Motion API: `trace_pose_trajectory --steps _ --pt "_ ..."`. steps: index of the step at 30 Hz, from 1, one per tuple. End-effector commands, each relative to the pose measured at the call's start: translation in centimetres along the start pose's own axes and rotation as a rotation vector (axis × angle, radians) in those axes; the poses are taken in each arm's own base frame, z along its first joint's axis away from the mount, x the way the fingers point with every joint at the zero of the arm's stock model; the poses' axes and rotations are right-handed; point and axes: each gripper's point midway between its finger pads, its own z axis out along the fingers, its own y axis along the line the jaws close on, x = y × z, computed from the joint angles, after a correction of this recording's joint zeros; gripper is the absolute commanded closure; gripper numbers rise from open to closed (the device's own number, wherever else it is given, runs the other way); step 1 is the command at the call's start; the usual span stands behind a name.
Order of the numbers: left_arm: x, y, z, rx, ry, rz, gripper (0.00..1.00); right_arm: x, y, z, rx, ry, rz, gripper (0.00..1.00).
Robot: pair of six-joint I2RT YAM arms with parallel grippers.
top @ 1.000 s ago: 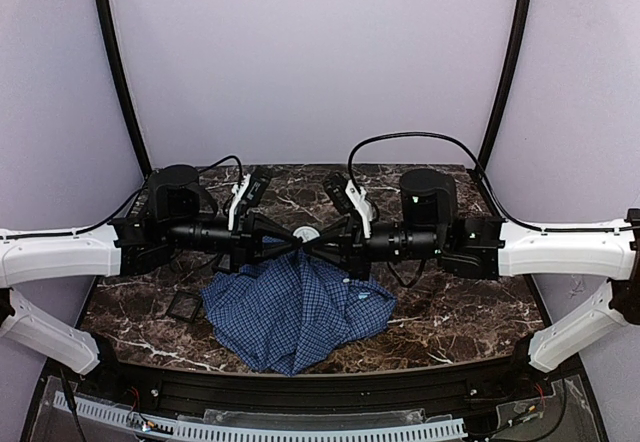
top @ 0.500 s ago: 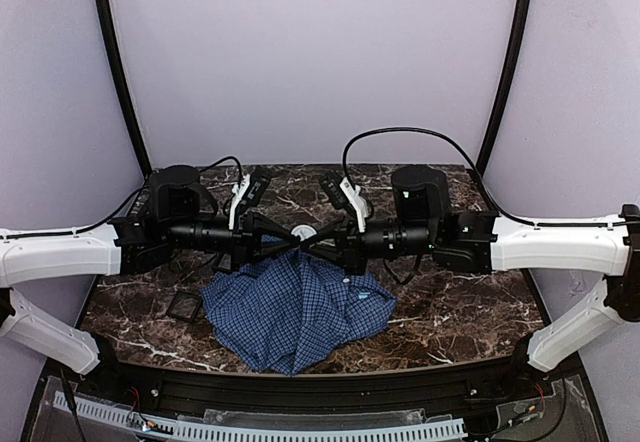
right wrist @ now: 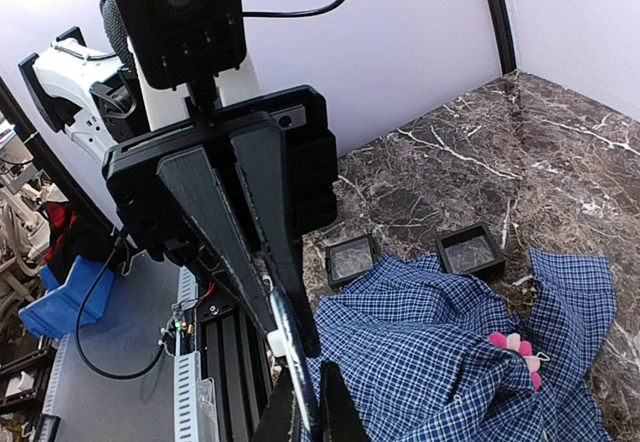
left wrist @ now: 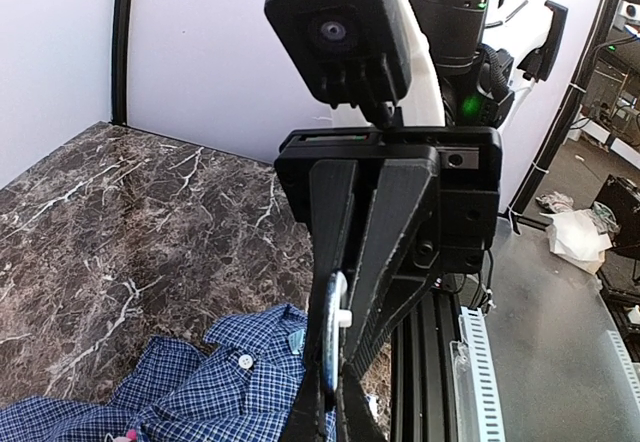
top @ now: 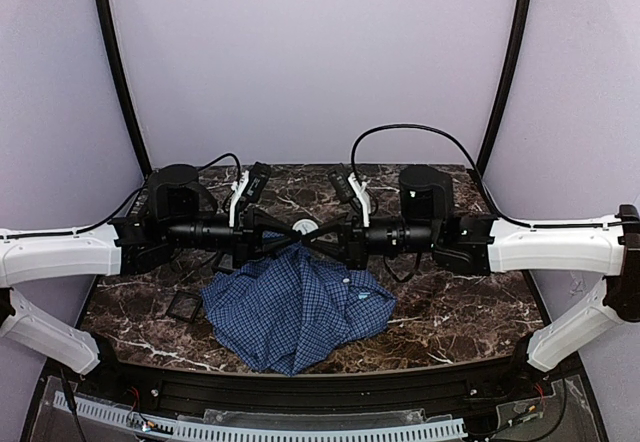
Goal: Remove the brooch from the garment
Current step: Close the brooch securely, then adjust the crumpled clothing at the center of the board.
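The blue checked garment (top: 295, 307) lies crumpled on the marble table (top: 450, 312), with one part pulled up toward the grippers. It also shows in both wrist views (left wrist: 220, 392) (right wrist: 440, 362). The pink flower brooch (right wrist: 515, 347) sits on the cloth in the right wrist view, away from both grippers. My left gripper (top: 290, 234) and right gripper (top: 322, 234) meet tip to tip above the garment. Both are shut on a thin round disc with a white peg (top: 305, 229). It stands edge-on between the fingers in the left wrist view (left wrist: 331, 327) and the right wrist view (right wrist: 290, 337).
Two small black square trays (right wrist: 352, 259) (right wrist: 470, 250) stand by the garment's edge; one shows in the top view (top: 184, 306) left of the cloth. A light-blue tag (left wrist: 296, 340) and a white button (left wrist: 245, 360) show on the shirt. The black rail runs along the near table edge.
The right arm shifted slightly left, then back right, with its wrist turning a little. Both grippers stay closed together at the disc. The garment has barely moved.
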Motion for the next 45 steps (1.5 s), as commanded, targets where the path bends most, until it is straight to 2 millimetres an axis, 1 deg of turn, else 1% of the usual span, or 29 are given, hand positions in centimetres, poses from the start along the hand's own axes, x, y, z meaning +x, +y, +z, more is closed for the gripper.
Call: trace_pose_trajectory --steps 1,8,13,16,18,19,22,23,26,28,31,32,33,35,36,37,38,39,40,42,44,45 --pt "-0.5 -4.1 -0.7 0.147 -0.016 0.04 0.99 -2.2 -5.8 -2.0 0.225 -0.12 0.065 0.97" --pt "-0.8 -3.9 -0.8 0.126 -0.029 0.035 0.99 -2.3 -6.6 -3.2 0.252 -0.149 0.088 0.97" --pt "-1.0 -3.8 -0.9 0.114 -0.039 0.032 0.99 -2.3 -6.4 -3.4 0.242 -0.149 0.081 0.97" --pt "-1.1 -3.6 -0.9 0.105 -0.04 0.026 0.99 -2.5 -5.6 -3.3 0.205 -0.147 0.04 0.95" --pt "-1.0 -3.4 -0.8 0.094 -0.039 0.021 0.99 -2.4 -4.2 -3.1 0.129 -0.128 -0.006 0.85" --pt "-0.9 -3.2 -0.8 0.089 -0.037 0.018 0.99 -2.3 -3.2 -3.0 0.077 -0.115 -0.029 0.78" --pt "-0.9 -2.6 -0.6 0.058 -0.035 0.012 0.99 -1.9 -0.7 -3.2 -0.041 -0.084 -0.094 0.54" --pt "-0.9 -2.5 -0.6 0.05 -0.035 0.008 0.99 -1.9 -0.1 -3.4 -0.055 -0.08 -0.114 0.45" --pt "-0.8 -1.5 -0.5 0.003 -0.034 -0.001 0.99 -1.9 0.6 -4.3 -0.042 -0.089 -0.166 0.26" --pt "-0.6 -0.9 -0.5 -0.025 -0.034 -0.011 0.99 -1.7 0.3 -4.8 -0.006 -0.094 -0.188 0.19" --pt "-0.3 0.6 -0.8 -0.086 -0.037 -0.033 0.99 -1.4 -1.3 -5.4 0.106 -0.113 -0.19 0.12" --pt "-0.2 0.9 -0.9 -0.101 -0.038 -0.043 0.99 -1.2 -2.0 -5.4 0.151 -0.112 -0.184 0.11" --pt "-0.1 1.9 -1.2 -0.144 -0.041 -0.05 0.99 -0.8 -3.2 -5.4 0.21 -0.105 -0.167 0.11" --pt "0.3 3.2 -1.9 -0.208 -0.049 -0.068 0.99 0.6 -5.5 -5.1 0.321 -0.054 -0.127 0.11" --pt "0.3 3.9 -2.4 -0.238 -0.059 -0.074 0.99 1.3 -6.3 -4.7 0.356 -0.028 -0.115 0.11" --pt "0.9 4.7 -2.8 -0.277 -0.061 -0.091 0.99 2.0 -6.8 -4.3 0.379 -0.005 -0.108 0.12" --pt "1.0 5.4 -3.4 -0.307 -0.069 -0.097 0.99 2.8 -7.1 -3.7 0.387 0.02 -0.107 0.12" --pt "1.8 6.1 -3.7 -0.34 -0.066 -0.114 0.99 3.5 -7.1 -3.2 0.387 0.037 -0.108 0.12" --pt "2.0 6.7 -4.3 -0.366 -0.07 -0.122 0.99 4.3 -7.2 -2.6 0.386 0.058 -0.106 0.12" --pt "3.5 8.0 -5.1 -0.417 -0.054 -0.153 0.99 5.7 -7.2 -1.2 0.376 0.1 -0.103 0.12" --pt "4.4 9.3 -6.1 -0.482 -0.052 -0.176 0.99 7.0 -7.1 0.2 0.359 0.142 -0.106 0.13" --pt "4.7 9.7 -6.4 -0.5 -0.047 -0.186 0.99 7.5 -7.0 0.7 0.35 0.157 -0.105 0.13"
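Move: Both hands meet at the brooch, a thin white disc: its middle is about 2 cm to the left hand's right, 1 cm ahead and 1 cm up, and about 2 cm to the right hand's left, likewise 1 cm ahead and up. From the left hand, the garment's pink flower is some 10 cm ahead, 5 cm left and 20 cm down. From the right hand, a white button lies roughly 4 cm ahead, 6 cm right and 21 cm down. Nearly still at first, both hands keep pinching the brooch; then the right fingers spread wide, let go of it and back off about 5 cm to the right and slightly up, before swinging forward and dropping over 10 cm towards the garment. The left hand, still pinching the disc, then carries it forward, left and down, about 6 cm forward, turning some 20 degrees counter-clockwise. ##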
